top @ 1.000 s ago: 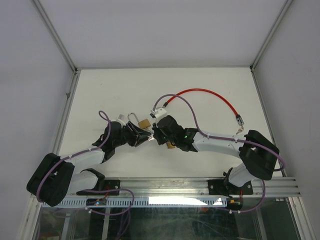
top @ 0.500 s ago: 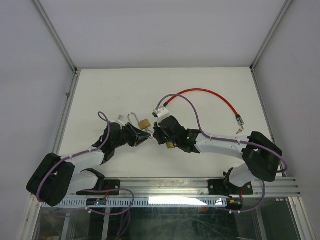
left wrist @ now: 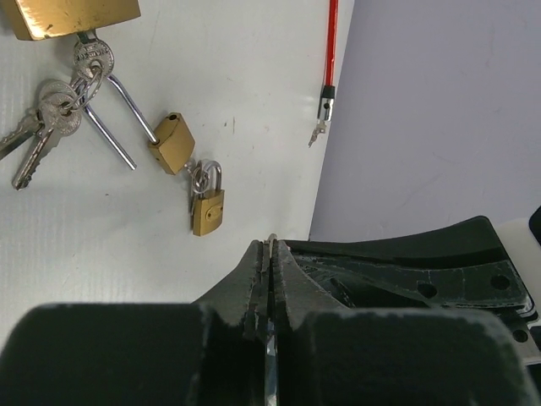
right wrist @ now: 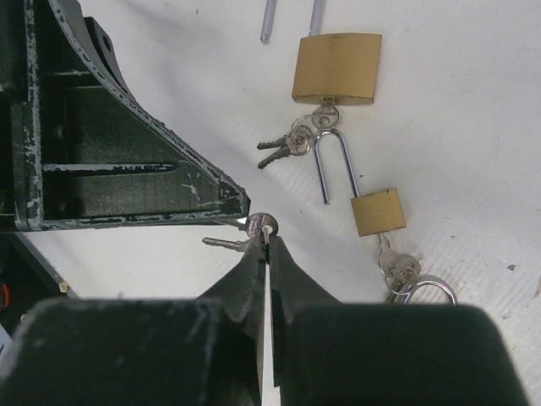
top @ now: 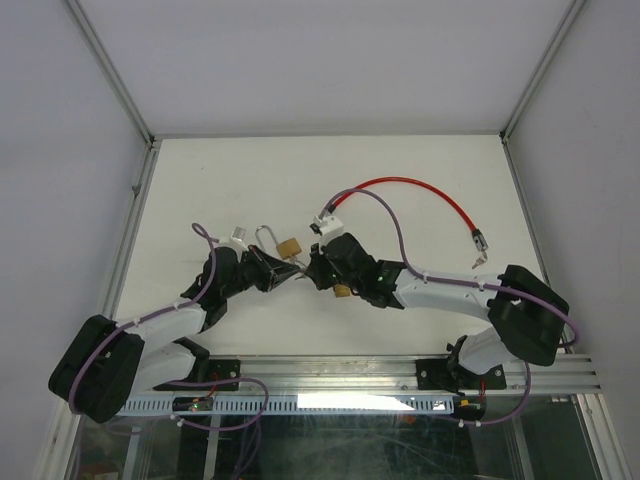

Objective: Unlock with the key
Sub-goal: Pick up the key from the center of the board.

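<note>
My two grippers meet tip to tip above the table's middle. In the left wrist view my left gripper (left wrist: 270, 247) is shut on the thin blade of a silver key (left wrist: 270, 240). Seen from the right wrist, my right gripper (right wrist: 267, 238) is shut on the ring through that key's head (right wrist: 263, 224). A second key (right wrist: 224, 243) hangs from the same ring. Three brass padlocks lie on the table beyond: a large padlock (right wrist: 336, 68) with a key in it, a medium padlock (right wrist: 378, 211) with a long open shackle, and a small padlock (left wrist: 208, 211).
A red cable (top: 415, 187) arcs across the back right of the white table (top: 220, 180), with a metal clip (top: 478, 240) at its end. Bunches of keys (left wrist: 51, 118) hang from the large padlock. Grey walls stand close on both sides.
My left gripper has closed its jaws onto the key's blade. Both arms have shifted only slightly, and the right gripper stays shut on the key ring.
</note>
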You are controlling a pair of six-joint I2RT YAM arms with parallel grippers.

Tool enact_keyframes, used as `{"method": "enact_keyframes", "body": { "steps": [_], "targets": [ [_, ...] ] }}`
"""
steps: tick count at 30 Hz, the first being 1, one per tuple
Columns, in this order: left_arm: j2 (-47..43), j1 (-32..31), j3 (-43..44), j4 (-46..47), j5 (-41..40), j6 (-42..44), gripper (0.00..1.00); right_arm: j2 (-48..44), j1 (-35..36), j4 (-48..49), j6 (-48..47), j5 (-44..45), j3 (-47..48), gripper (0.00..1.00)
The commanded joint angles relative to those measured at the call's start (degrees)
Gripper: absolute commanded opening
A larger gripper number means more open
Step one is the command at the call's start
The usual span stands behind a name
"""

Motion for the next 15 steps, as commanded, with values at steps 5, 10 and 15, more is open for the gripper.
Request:
{"method": "enact_keyframes", "body": {
  "steps": [5, 10, 15],
  "targets": [
    [-5.44, -0.51, 1.25, 0.48, -1.59, 6.56, 0.0, -4.65, -0.6, 6.71, 1.04, -1.21, -3.37, 0.02],
    [-9.33, -0.51, 5.77, -8.05, -3.63, 16.27, 0.0, -8.93, -0.62, 11.72, -5.21, -1.84, -7.91, 0.29],
    [-10.87, -0.46, 12.62, -18.13, -4.03, 25.0, 0.0, -14.36, -0.69, 19.32, -14.84, -1.19, -12.79, 0.5]
  ]
}}
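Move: The key is already pinched at the left hand's closed fingertips, with its bow and ring about 1 cm to the right; from the right hand, which still holds the bunch too, it lies about 1 cm to the left. The large padlock lies some 4 cm ahead and 3 cm left of the left hand, and the medium padlock about 3 cm to that hand's right, level with it. From the right hand the small padlock is roughly 4 cm back and 8 cm right. All the padlocks are about 9 cm below. Upward goes the left hand, about 4 cm and quickening, with a slight drift forward, rolling some 15 degrees about its own pointing line while its shut fingers keep the key. The right hand first holds on almost in place, then opens to nearly half and lets go of the bunch, drawing off about 2.5 cm to the right and a little back and up. ##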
